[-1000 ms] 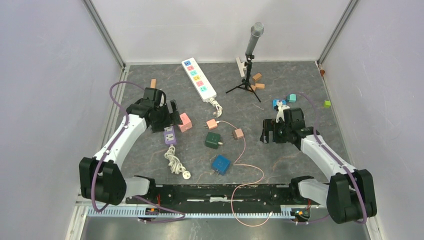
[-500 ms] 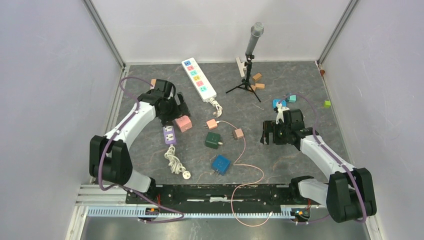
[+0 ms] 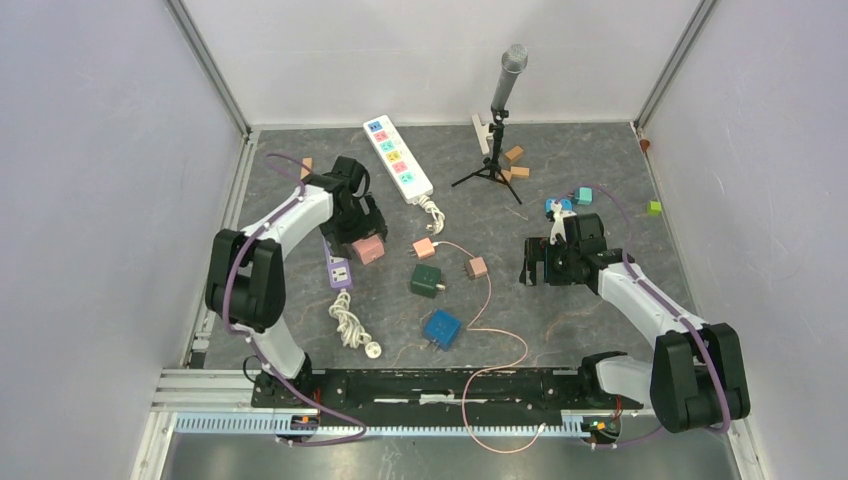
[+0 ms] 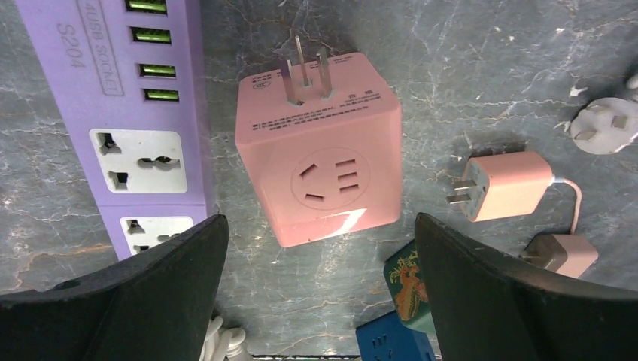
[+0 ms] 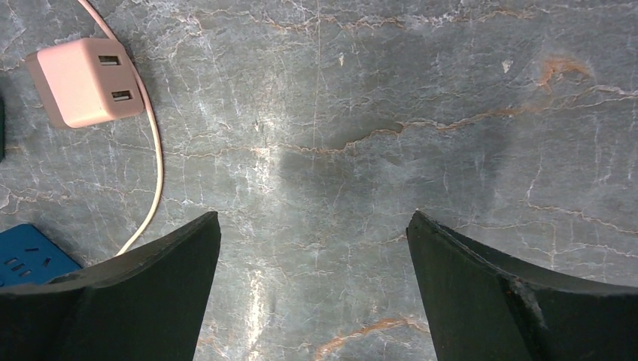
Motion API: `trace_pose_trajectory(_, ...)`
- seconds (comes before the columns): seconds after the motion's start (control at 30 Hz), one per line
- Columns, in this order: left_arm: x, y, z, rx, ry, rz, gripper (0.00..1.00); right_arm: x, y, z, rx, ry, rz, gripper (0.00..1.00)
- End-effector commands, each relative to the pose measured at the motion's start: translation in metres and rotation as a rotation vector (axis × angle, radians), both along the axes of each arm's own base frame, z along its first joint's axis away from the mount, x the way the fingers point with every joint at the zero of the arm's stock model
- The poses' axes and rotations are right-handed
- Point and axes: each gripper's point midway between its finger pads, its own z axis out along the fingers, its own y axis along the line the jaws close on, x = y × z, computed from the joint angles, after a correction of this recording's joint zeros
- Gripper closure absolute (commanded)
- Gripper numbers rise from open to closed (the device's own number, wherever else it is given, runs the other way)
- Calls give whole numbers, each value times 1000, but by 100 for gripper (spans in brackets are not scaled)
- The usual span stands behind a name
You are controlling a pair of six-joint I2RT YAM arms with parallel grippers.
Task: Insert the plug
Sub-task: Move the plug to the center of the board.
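The plug is a pink cube (image 4: 317,147) with metal prongs on its far face; it lies on the grey table beside the purple power strip (image 4: 128,98). From above, the pink cube (image 3: 368,249) sits just right of the purple strip (image 3: 340,272). My left gripper (image 4: 320,222) hovers over the cube's near edge, open, fingers straddling it without touching. In the top view the left gripper (image 3: 352,222) is right behind the cube. The right gripper (image 3: 537,264) is open over bare table, and its wrist view shows the right gripper (image 5: 312,218) empty.
A white power strip (image 3: 398,158) lies at the back, with a microphone stand (image 3: 495,150) to its right. A green cube (image 3: 426,281), a blue cube (image 3: 441,328), two small pink chargers (image 3: 425,249) on a cable and a white coiled cord (image 3: 349,325) lie mid-table.
My left arm has moved a little to the right and down, and its gripper now sits just behind the pink cube. The right arm has barely moved.
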Motion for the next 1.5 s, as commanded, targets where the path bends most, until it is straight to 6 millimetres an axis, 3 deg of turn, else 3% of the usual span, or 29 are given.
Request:
trace_pose_trajectory(0.0,14,-5,1,6,-8,51,0,13,3,18,13,-49,0,2)
trace_pose_trajectory(0.2,28,-15,-13,14,16,41,0,15,4,19,10,-47,4,2)
trace_pose_trajectory(0.4,27,-13,-27,50,42,49,8,25,12,27,44,-80,24,2)
trace_pose_trajectory(0.57,27,-15,-31,57,49,36,21,42,18,42,71,-131,38,2)
trace_pose_trajectory(0.73,28,-20,-30,76,36,-25,44,63,26,60,90,-194,68,2)
trace_pose_trajectory(0.93,13,-36,-32,105,36,-177,52,87,33,94,123,-318,77,2)
trace_pose_trajectory(1.1,4,-50,-30,146,10,-298,51,103,-14,115,-56,-430,-140,2)
trace_pose_trajectory(1.2,5,-62,-26,137,-18,-359,48,100,-36,115,-132,-473,-228,2)
trace_pose_trajectory(1.47,10,-63,-22,162,-37,-360,27,82,-19,90,-88,-347,-107,2)
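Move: The pink cube plug stands almost under the left hand, about 2 cm ahead, 1 cm to its right and some 4 cm below. From that hand, the purple strip lies about 5 cm to the left and 1 cm back, the peach charger some 12 cm to the right and 2 cm ahead, and the green plug 12 cm to the right and 6 cm back, all lower. The cube is roughly 34 cm to the left of the right hand, 6 cm ahead and 3 cm below. Bring the open left gripper down about 4 cm and slightly forward over the pink cube plug, then close the fingers on its two sides. Without lifting, drag it about 5 cm right and a little back towards the peach charger, turning the wrist some 20 degrees clockwise. Meanwhile raise the empty, open right hand and take it forward, tipping its fingers outward. ##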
